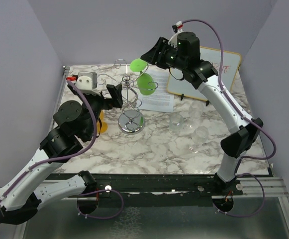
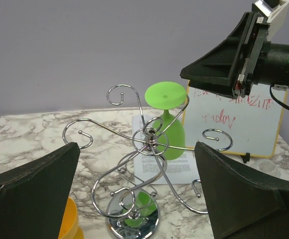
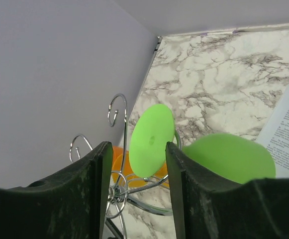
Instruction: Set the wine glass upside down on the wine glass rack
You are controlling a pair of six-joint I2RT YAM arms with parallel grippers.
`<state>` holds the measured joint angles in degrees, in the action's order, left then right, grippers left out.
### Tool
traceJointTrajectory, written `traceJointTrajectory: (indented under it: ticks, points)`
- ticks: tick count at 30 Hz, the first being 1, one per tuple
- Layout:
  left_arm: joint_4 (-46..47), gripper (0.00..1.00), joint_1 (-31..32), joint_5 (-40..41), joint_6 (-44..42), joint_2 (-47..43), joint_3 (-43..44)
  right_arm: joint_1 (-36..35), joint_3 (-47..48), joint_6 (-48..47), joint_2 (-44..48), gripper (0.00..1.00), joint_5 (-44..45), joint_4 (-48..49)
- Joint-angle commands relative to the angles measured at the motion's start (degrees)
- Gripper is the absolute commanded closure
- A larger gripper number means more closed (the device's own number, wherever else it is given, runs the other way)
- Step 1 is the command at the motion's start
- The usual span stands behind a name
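A green wine glass [image 1: 145, 83] hangs upside down on the chrome wine glass rack [image 1: 130, 122], its stem in a loop arm, its round foot [image 2: 164, 94] on top and its bowl [image 2: 171, 142] below. My right gripper [image 1: 146, 56] is open just to the right of the foot. In the right wrist view its fingers [image 3: 137, 145] stand on either side of the foot [image 3: 151, 140] without gripping it. To the left of the rack, my left gripper [image 1: 110, 90] is wide open and holds nothing. Its wrist view shows the rack's hub [image 2: 150, 141] between its fingers [image 2: 137, 147].
An orange cup [image 1: 102, 124] stands left of the rack's base, under the left arm. Two clear glasses [image 1: 176, 122] [image 1: 200, 132] sit right of the rack. A printed sheet [image 1: 159, 97] and a small whiteboard [image 1: 204, 74] are at the back right. Walls close the table's back and sides.
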<state>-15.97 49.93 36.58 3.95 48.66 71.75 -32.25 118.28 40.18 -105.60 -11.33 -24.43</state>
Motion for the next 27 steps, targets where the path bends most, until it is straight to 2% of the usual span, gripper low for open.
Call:
traceJointTrajectory:
  ticks: [1,5,9,15,20,27]
  points:
    - [-2.03,0.01,-0.1,-0.84,3.8,-1.39,-0.93,0.17,-2.74,-3.39,6.94,0.46,1.79,-1.92]
    - [-6.75,0.01,-0.1,4.59,13.16,-2.69,-1.37,0.17,-11.91,-7.14,15.87,0.38,6.29,-2.82]
    - [-11.31,0.01,-0.1,6.14,17.18,-4.31,-3.11,0.17,-24.12,-8.73,26.71,0.31,16.64,-4.13]
    - [-9.17,0.01,-0.1,-8.55,8.56,-9.7,-10.99,0.17,-35.37,-13.77,39.04,0.29,21.85,-7.6]
    - [-7.83,0.01,-0.1,-13.25,7.98,-11.52,-15.76,0.17,-40.01,-16.08,40.1,0.29,21.85,-14.68]
    - [-3.2,0.01,-0.1,-20.85,7.0,-12.28,-20.51,0.17,-42.79,-16.24,34.33,0.29,20.83,-19.29]
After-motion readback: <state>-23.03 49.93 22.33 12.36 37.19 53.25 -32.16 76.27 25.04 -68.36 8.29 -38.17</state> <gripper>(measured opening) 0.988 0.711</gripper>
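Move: Just off the right hand's half-open fingers, the green wine glass hangs by its foot, its middle about 2 cm ahead, 4 cm left and 9 cm below. The rack's hub is some 10 cm left, 4 cm back and 10 cm down. Down on the table, 34 cm below, a clear tumbler stands about 14 cm right and 5 cm back. From the left hand the green glass is roughly 20 cm ahead, 9 cm right and 13 cm lower. Backing away from the hung green glass, the empty right hand sweeps about 16 cm right and 12 cm back, its fingers spreading a little wider, then drops some 10 cm towards the clear tumbler while tilting its fingers down. The left hand, empty and wide open, sinks about 12 cm beside the rack, draws back slightly, tips down and turns clockwise. ##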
